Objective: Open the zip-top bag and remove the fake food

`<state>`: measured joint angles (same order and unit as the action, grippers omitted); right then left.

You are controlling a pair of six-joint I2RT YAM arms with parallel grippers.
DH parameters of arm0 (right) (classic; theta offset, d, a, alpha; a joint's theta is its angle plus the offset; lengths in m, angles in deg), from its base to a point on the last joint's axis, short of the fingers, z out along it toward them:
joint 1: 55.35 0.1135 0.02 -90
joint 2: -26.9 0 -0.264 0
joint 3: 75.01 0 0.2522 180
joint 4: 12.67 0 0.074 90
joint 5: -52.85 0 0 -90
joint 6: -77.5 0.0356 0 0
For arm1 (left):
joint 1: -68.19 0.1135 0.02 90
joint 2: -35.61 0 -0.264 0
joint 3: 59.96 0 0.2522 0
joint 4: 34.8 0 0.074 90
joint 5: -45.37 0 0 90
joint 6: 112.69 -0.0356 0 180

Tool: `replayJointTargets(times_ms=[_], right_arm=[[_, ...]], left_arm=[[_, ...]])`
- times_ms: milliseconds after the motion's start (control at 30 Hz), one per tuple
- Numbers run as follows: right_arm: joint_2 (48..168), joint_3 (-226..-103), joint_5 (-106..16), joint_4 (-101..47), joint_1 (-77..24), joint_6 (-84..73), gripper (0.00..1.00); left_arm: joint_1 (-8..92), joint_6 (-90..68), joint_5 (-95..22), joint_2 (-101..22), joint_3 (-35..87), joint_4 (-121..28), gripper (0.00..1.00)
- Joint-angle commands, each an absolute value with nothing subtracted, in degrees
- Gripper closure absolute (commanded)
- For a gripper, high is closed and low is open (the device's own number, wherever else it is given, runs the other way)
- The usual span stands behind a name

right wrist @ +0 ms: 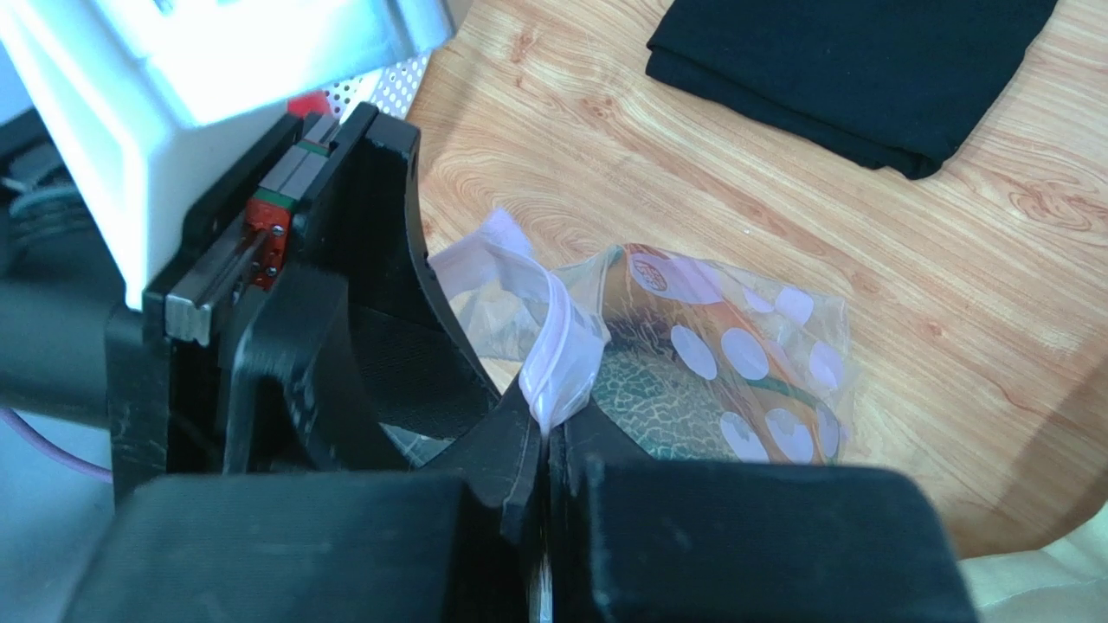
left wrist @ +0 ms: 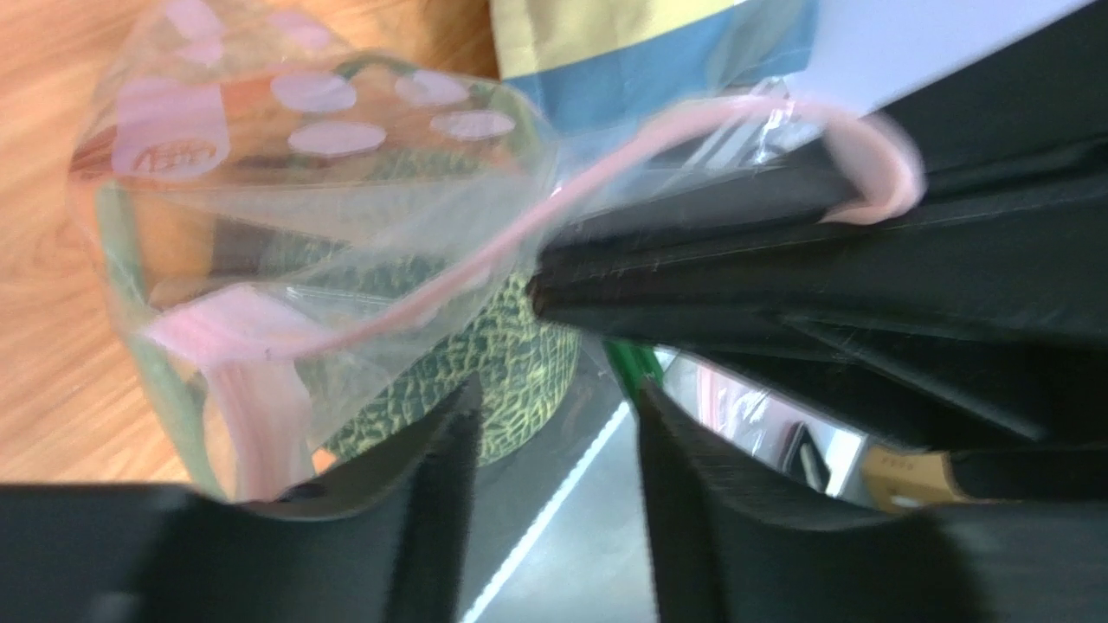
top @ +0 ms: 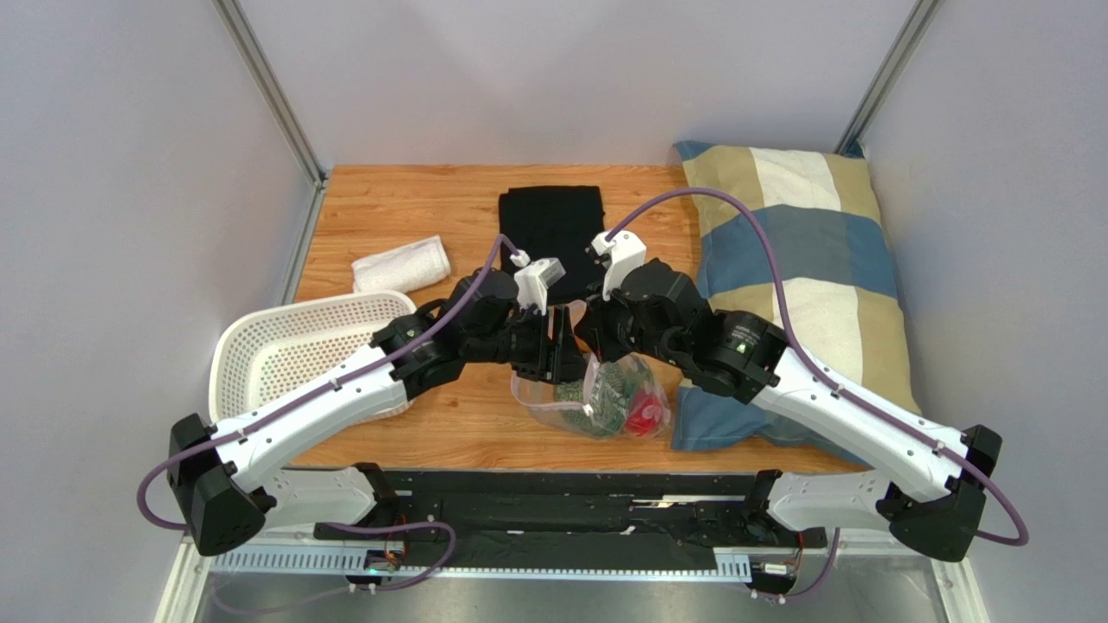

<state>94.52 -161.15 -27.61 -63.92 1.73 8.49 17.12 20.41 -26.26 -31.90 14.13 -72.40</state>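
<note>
The zip-top bag [top: 592,400] lies crumpled on the wooden table between both arms, clear with pale pink dots. Inside it are fake food pieces: a red fruit [top: 644,418] and a green netted piece [left wrist: 520,377] [right wrist: 676,409]. My right gripper [right wrist: 546,435] is shut on the bag's pinkish zip strip [right wrist: 562,351] and holds it up. The same strip [left wrist: 546,214] arcs across the left wrist view into the right gripper's black fingers [left wrist: 728,279]. My left gripper [left wrist: 553,415] is at the bag's mouth, jaws apart, with nothing visibly clamped. Its left finger [left wrist: 429,480] is against the plastic edge.
A white perforated basket [top: 293,351] stands at the left under the left arm. A rolled white towel [top: 401,265] and a folded black cloth [top: 553,223] [right wrist: 858,65] lie behind. A plaid pillow [top: 793,260] covers the right side.
</note>
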Motion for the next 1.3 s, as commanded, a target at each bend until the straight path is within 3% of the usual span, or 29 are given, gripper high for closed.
replayJointTargets(times_ms=[0, 33, 133, 300, 400, 567, 600, 700, 967, 1033, 1267], right_arm=[[92.9, -162.7, -29.0, -61.1, 0.6, 9.7, 1.0], [92.9, -162.7, -29.2, -61.1, 0.5, 10.1, 1.0], [93.0, -162.3, -30.5, -61.0, 0.1, 10.9, 1.0], [92.7, -161.7, -32.0, -60.7, -0.4, 11.5, 1.0], [92.5, -160.8, -32.8, -60.4, -1.2, 12.1, 1.0], [91.4, -159.6, -32.7, -60.3, -1.8, 12.3, 1.0], [91.4, -159.4, -32.7, -60.3, -1.9, 12.2, 1.0], [91.1, -158.7, -32.9, -60.2, -2.4, 11.9, 1.0], [91.0, -158.2, -36.4, -60.5, -2.9, 10.4, 1.0], [91.1, -158.1, -38.4, -60.4, -3.0, 10.2, 1.0], [90.8, -158.8, -39.4, -60.3, -3.7, 10.5, 1.0]], left_arm=[[15.7, 19.5, -30.6, -32.1, 16.7, -77.0, 0.36], [15.3, 19.3, -31.2, -32.2, 16.2, -77.3, 0.26], [14.2, 17.6, -32.4, -32.4, 14.1, -76.2, 0.12], [13.0, 13.4, -35.0, -32.3, 11.1, -72.2, 0.03], [13.0, 12.0, -35.8, -33.4, 10.0, -72.0, 0.04], [13.0, 14.4, -37.2, -35.8, 9.2, -73.9, 0.14], [13.0, 14.8, -37.8, -35.9, 9.7, -75.1, 0.2], [13.0, 15.5, -38.0, -30.5, 6.8, -71.6, 0.22], [13.2, 16.9, -49.5, -18.1, 14.7, -87.7, 0.16], [13.9, 21.6, -53.4, -16.2, 15.0, -91.3, 0.09], [20.4, 24.1, -41.5, -16.5, 7.9, -85.7, 0.04]])
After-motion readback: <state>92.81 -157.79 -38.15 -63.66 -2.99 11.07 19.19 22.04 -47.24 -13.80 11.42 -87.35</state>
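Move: Inside the clear bag, the netted green melon lies about 5 cm to the right of the left hand, roughly level with it fore and aft and some 12 cm lower. The red tomato is about 7 cm farther right than the melon and 2 cm nearer the base; the carrots lie some 8 cm beyond the melon and a little left of it. From the right hand, pinching the bag's rim, the melon is nearly straight down, about 14 cm. Spreading from half open to nearly full, the left fingers sink about 7 cm in the bag's mouth, then narrow slightly; the hand next rises some 10 cm and draws out to the left by about as much, turning counter-clockwise and reopening wide, away from the melon. The right hand keeps its pinch on the rim, easing down slightly and tilting a little. ##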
